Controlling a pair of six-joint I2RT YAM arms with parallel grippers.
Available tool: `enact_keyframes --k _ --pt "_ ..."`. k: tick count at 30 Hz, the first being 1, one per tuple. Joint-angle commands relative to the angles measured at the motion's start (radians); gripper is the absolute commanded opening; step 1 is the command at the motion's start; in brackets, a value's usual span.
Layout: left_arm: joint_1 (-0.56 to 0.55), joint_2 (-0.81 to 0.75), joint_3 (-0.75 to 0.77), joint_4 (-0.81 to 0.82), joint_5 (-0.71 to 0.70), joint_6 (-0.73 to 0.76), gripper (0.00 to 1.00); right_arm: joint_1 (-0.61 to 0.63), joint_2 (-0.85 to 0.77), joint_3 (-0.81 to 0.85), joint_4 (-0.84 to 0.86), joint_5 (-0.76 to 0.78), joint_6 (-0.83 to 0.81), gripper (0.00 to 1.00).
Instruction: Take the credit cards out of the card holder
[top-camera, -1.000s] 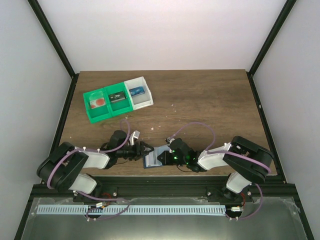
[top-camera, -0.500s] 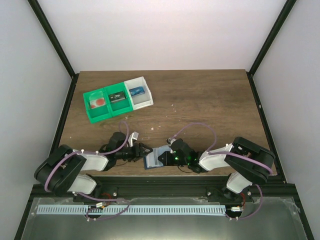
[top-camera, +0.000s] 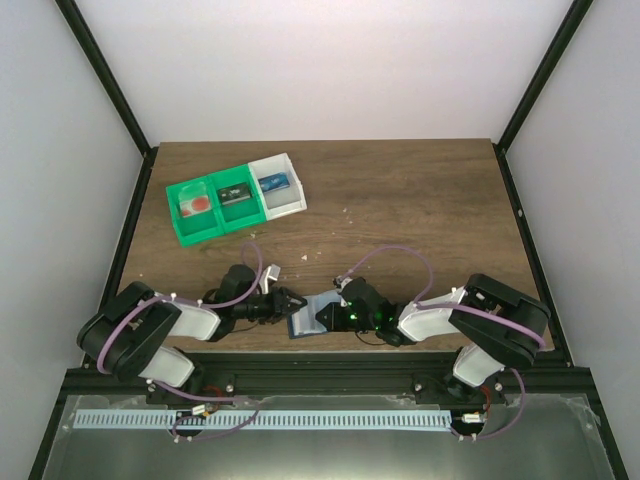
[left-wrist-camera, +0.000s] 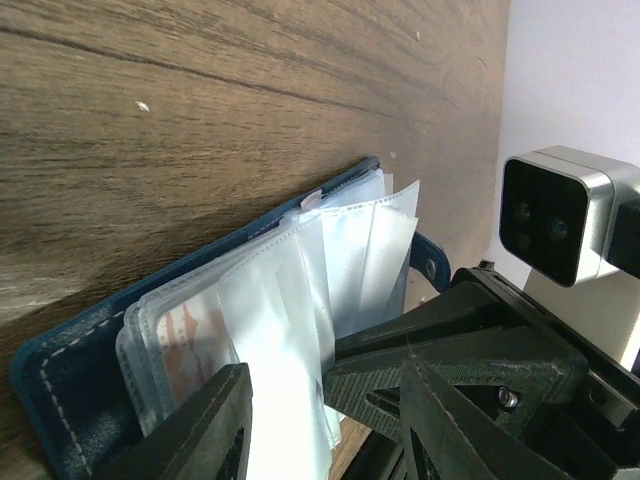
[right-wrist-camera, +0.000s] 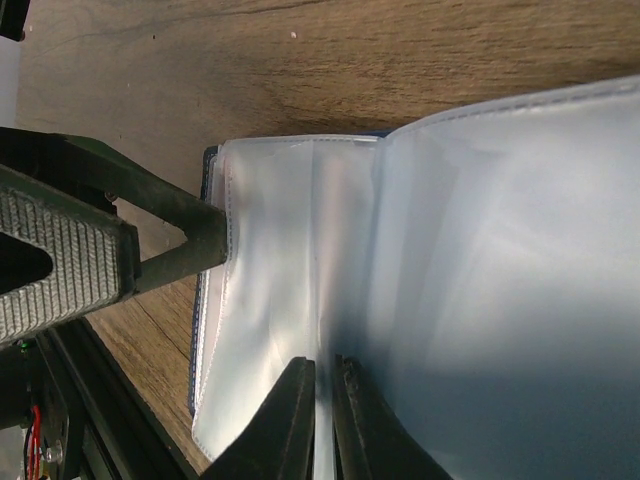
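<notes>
The blue card holder (top-camera: 304, 320) lies open near the table's front edge, its clear plastic sleeves (left-wrist-camera: 330, 250) fanned up. A pale card with orange print (left-wrist-camera: 185, 330) shows inside a lower sleeve. My left gripper (top-camera: 288, 302) is partly closed at the holder's left side. In the left wrist view, this gripper (left-wrist-camera: 320, 440) has sleeves standing between its fingers. My right gripper (top-camera: 322, 315) comes in from the right. Its jaws (right-wrist-camera: 322, 420) are pinched shut on one clear sleeve (right-wrist-camera: 300, 250). The blue cover (left-wrist-camera: 70, 370) rests on the wood.
A green-and-white three-compartment tray (top-camera: 262, 207) with small items stands at the back left. A small white piece (top-camera: 270, 268) lies on the table behind my left arm. The table's front edge and black frame are just in front of the holder.
My left arm has shifted slightly near the holder's left side. The holder and my right gripper have stayed where they were.
</notes>
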Motion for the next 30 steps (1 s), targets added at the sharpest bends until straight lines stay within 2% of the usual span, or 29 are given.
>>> enact_keyframes --k 1,13,22,26,28,30 --pt "-0.014 0.007 0.018 0.031 0.023 -0.002 0.43 -0.006 0.008 0.009 0.001 -0.004 -0.009 0.09" --pt "-0.044 0.073 0.024 0.122 0.043 -0.051 0.42 -0.006 -0.014 0.005 -0.010 0.011 -0.011 0.16" --pt "-0.043 0.070 0.045 0.058 0.026 -0.012 0.42 -0.007 -0.206 0.043 -0.220 0.118 -0.106 0.36" --pt "-0.045 0.074 0.051 0.054 0.026 -0.009 0.42 -0.010 -0.267 0.059 -0.336 0.189 -0.144 0.42" --pt "-0.044 0.078 0.059 0.049 0.024 -0.006 0.42 -0.021 -0.286 0.052 -0.367 0.217 -0.153 0.44" --pt "-0.044 0.086 0.070 0.034 0.019 0.003 0.42 -0.045 -0.301 0.025 -0.362 0.229 -0.152 0.50"
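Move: Just below and beyond the left fingertips lies the open card holder, its middle about 3 cm to their right, 1 cm back and 3 cm down. The red-marked card sits in its left part, roughly 1 cm back and 3 cm below the left hand; the white tray is some 23 cm ahead and 6 cm left. From the right hand, the holder's middle is about 1 cm ahead, level sideways and 1 cm lower. Opening from nearly shut to about half, the right fingers let go at the fold of the clear sleeves. The right hand stays put at first, then lifts about 5 cm off the card holder, drawing some 3 cm to the right and slightly forward. The left hand slides about 2 cm right over the sleeves towards the holder's middle, its fingers still about half open. ##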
